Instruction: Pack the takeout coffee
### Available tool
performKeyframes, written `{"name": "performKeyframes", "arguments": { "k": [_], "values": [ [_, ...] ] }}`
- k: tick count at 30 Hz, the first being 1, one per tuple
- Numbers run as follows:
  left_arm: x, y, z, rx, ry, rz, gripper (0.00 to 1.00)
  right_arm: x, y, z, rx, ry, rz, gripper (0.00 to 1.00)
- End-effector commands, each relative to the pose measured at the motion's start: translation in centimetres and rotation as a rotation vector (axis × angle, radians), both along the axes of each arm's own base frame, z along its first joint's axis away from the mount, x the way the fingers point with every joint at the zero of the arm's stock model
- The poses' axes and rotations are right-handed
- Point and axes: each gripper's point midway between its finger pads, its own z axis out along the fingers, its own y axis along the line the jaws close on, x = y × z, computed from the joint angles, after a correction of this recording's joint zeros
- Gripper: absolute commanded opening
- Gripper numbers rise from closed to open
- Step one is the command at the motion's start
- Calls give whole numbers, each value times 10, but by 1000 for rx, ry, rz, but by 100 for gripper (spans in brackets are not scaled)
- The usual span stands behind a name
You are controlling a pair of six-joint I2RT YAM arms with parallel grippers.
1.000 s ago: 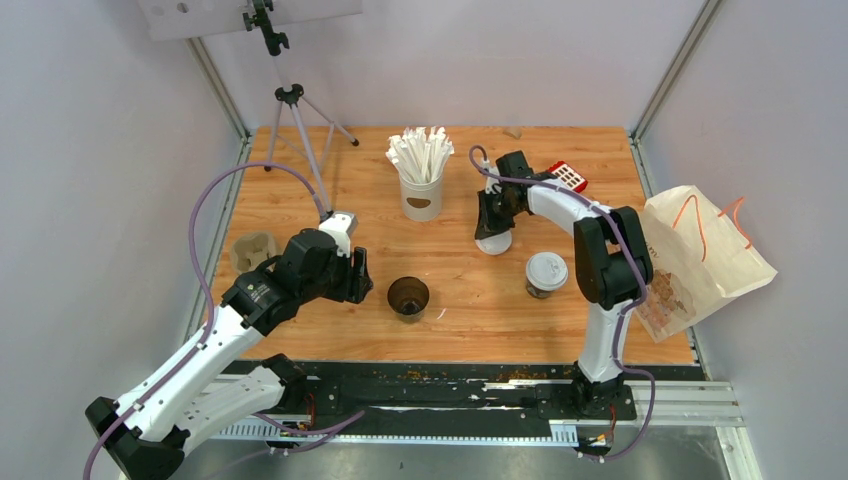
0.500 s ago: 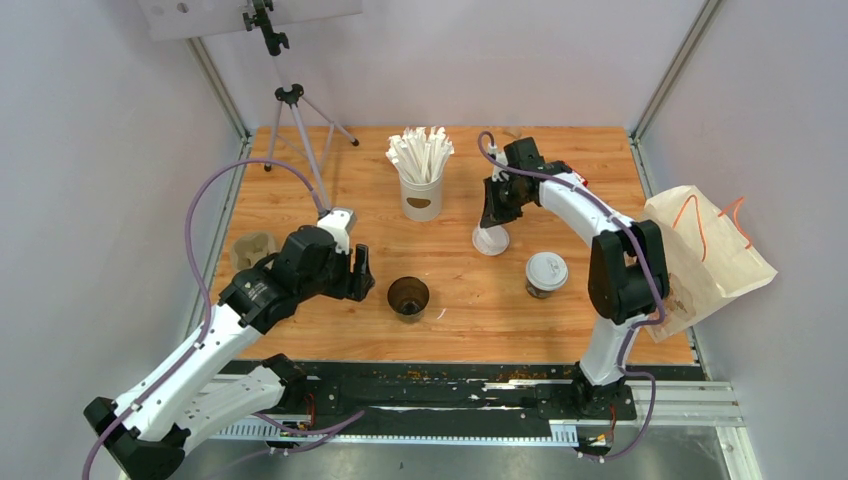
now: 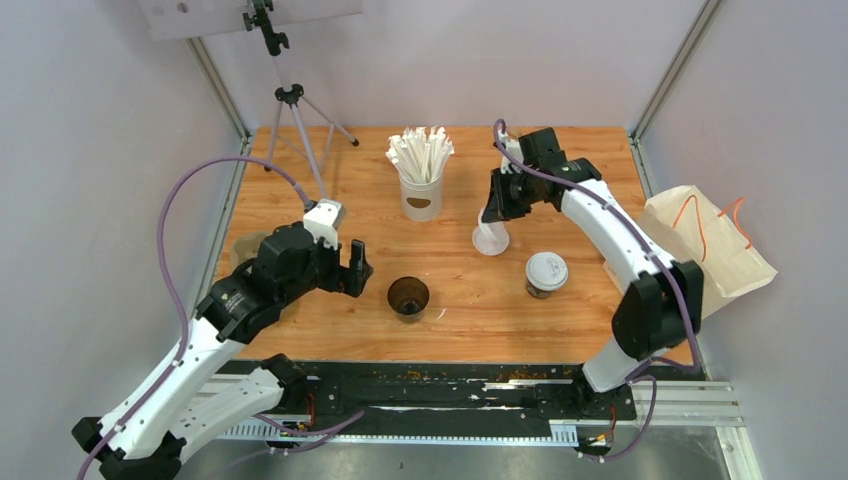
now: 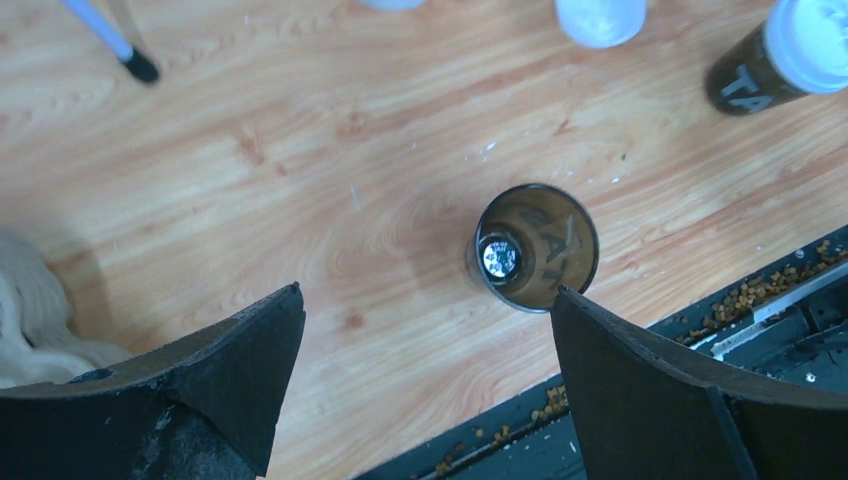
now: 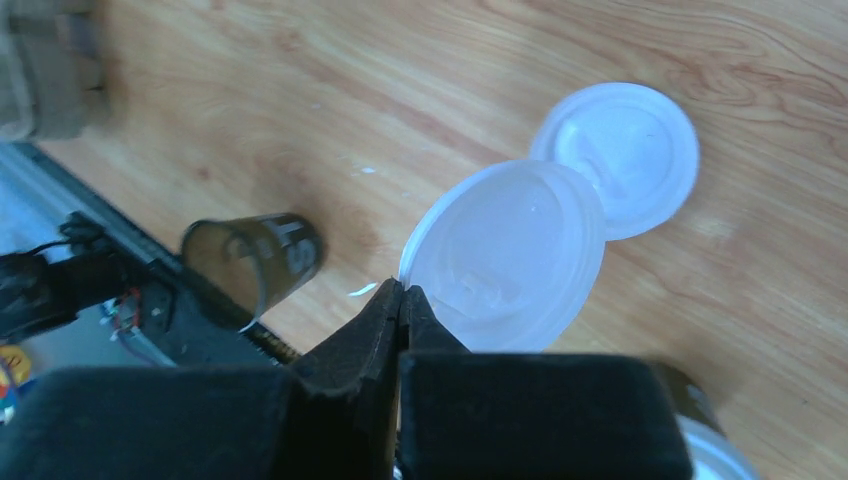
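An open dark brown cup (image 3: 408,296) stands without a lid near the table's front; the left wrist view shows it (image 4: 535,247) just beyond my right fingertip. My left gripper (image 3: 355,268) (image 4: 427,292) is open and empty, just left of that cup. A second brown cup with a white lid (image 3: 546,273) stands to the right. My right gripper (image 3: 495,213) (image 5: 402,287) is shut on the rim of a white lid (image 5: 505,255), held tilted above the table. Another white lid (image 5: 615,155) lies flat beneath it.
A white cup of paper-wrapped sticks (image 3: 422,175) stands at the back centre. A beige pulp carrier (image 3: 250,247) sits at the left edge, partly behind my left arm. A paper bag (image 3: 700,255) lies off the right edge. A tripod (image 3: 290,110) stands at the back left.
My left gripper has opened wide and risen a little, still left of the open cup. My right arm has lifted the lid off the table and shifted slightly back.
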Motion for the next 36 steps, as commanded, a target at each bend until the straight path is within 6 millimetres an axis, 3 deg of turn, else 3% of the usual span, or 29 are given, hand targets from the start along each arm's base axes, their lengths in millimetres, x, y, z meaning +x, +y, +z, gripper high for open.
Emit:
{"name": "performKeyframes", "arguments": {
  "k": [1, 6, 10, 15, 20, 36],
  "values": [
    [4, -14, 46, -53, -229, -146, 100, -49, 30, 67, 204, -50, 92, 0],
    [-36, -58, 69, -147, -508, -589, 98, -100, 72, 112, 359, -86, 182, 0],
    [-52, -59, 101, -199, -861, -673, 100, -142, 111, 142, 523, -70, 269, 0],
    [-61, -67, 95, -150, -956, -785, 100, -174, 142, 164, 674, -38, 330, 0],
    [-64, -76, 85, -136, -939, -859, 100, -182, 152, 175, 703, -56, 328, 0],
    [-35, -79, 72, -103, -924, -763, 100, -186, 171, 184, 773, 1, 310, 0]
  ]
}}
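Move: The white lid I aim my left hand at is pinched in my right fingers, about 15 cm ahead of my left hand, 30 cm to its right and 11 cm below. The empty smoky cup is 2 cm back, 11 cm right and 16 cm down. From my right hand, the open left gripper is 16 cm back, 30 cm left and 8 cm up; the spare lid is 1 cm ahead and 12 cm down; the lidded coffee is 12 cm back, 12 cm right and 8 cm down. I whip the lid away from the spare one with my right hand, some 18 cm back, 17 cm left and 16 cm up, rolling the wrist about 40 degrees until the closed fingers point left, high over the smoky cup. My left hand stays wide open, goes right, up and back to meet it, and swings its fingers up and clockwise to nearly level, pointing right at the lid. ##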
